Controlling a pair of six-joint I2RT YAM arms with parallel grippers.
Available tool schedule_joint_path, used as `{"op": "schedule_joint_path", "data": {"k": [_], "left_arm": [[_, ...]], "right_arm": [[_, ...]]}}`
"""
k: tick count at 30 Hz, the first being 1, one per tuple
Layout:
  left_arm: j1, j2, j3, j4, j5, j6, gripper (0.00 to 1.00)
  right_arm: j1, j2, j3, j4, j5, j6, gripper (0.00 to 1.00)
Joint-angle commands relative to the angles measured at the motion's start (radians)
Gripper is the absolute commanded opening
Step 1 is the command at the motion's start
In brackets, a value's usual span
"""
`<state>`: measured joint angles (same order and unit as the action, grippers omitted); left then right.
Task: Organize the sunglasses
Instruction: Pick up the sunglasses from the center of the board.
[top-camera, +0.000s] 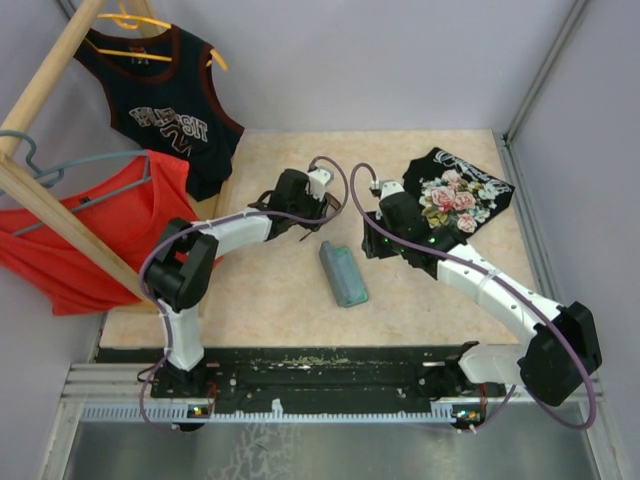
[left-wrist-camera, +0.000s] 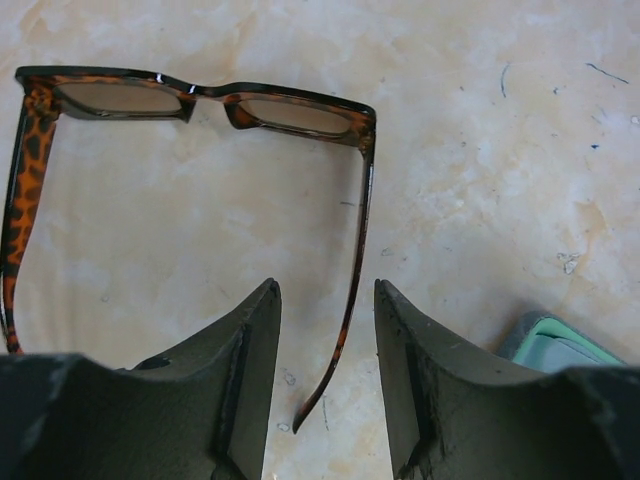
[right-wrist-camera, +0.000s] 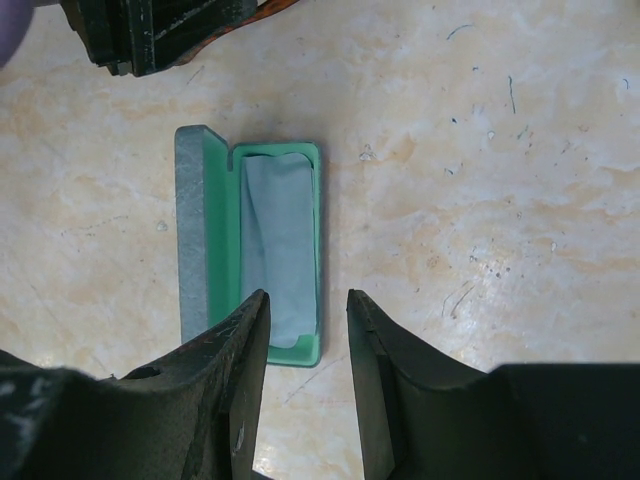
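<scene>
The sunglasses (left-wrist-camera: 200, 102), a tortoiseshell frame with dark rectangular lenses, lie on the table with both temple arms unfolded. My left gripper (left-wrist-camera: 326, 290) is open, and the right temple arm (left-wrist-camera: 358, 270) runs between its fingers without touching either. The grey-blue case (right-wrist-camera: 250, 245) lies open, showing a green lining and a light blue cloth (right-wrist-camera: 278, 240) inside. My right gripper (right-wrist-camera: 307, 297) is open to the right of the case's far end with nothing between its fingers. In the top view the case (top-camera: 343, 275) sits between the left gripper (top-camera: 300, 218) and the right gripper (top-camera: 375, 240).
A black shirt with a floral print (top-camera: 455, 195) lies at the back right of the table. On the left, a wooden rack (top-camera: 40, 190) carries a dark basketball jersey (top-camera: 165, 110) and a red top (top-camera: 100, 230). Grey walls close in the table.
</scene>
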<state>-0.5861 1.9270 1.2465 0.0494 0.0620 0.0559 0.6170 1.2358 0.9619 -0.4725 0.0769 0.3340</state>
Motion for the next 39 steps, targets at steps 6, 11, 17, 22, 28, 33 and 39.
{"op": "schedule_joint_path", "data": {"k": [6, 11, 17, 22, 28, 33, 39], "left_arm": [[0.027, 0.058, 0.061, 0.01, 0.106, 0.064, 0.48], [0.029, 0.079, 0.062, 0.009, 0.132, 0.071, 0.47], [0.032, 0.11, 0.073, 0.001, 0.09, 0.08, 0.42], [0.038, 0.127, 0.088, -0.006, 0.066, 0.089, 0.31], [0.04, 0.117, 0.092, -0.013, 0.053, 0.096, 0.12], [0.04, 0.084, 0.082, -0.014, 0.051, 0.103, 0.0], [0.037, 0.012, 0.06, -0.003, 0.058, 0.11, 0.0]], "right_arm": [[-0.015, -0.054, -0.008, 0.009, -0.001, -0.001, 0.38], [-0.017, -0.055, -0.009, 0.005, -0.004, -0.003, 0.38], [-0.017, -0.068, -0.006, -0.007, -0.005, -0.007, 0.38], [-0.017, -0.082, -0.005, -0.021, -0.001, -0.008, 0.38], [-0.017, -0.1, -0.002, -0.033, -0.002, -0.007, 0.38], [-0.019, -0.125, -0.001, -0.049, 0.006, -0.007, 0.38], [-0.019, -0.161, -0.003, -0.071, 0.02, -0.004, 0.38]]}}
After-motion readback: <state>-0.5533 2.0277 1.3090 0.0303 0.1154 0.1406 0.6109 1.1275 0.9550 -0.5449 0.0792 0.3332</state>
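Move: The sunglasses' near temple runs between the left hand's open fingers, its middle about 1 cm ahead, level sideways and roughly 4 cm below. The sunglasses' front lies some 10 cm straight ahead of that hand, and the open case about 13 cm back and 6 cm to its right, both some 4 cm below. From the right hand the near temple is about 9 cm ahead, 12 cm left and 12 cm below. The left hand sinks about 4 cm and shuts, pinching the near temple; the right drifts up and back. ##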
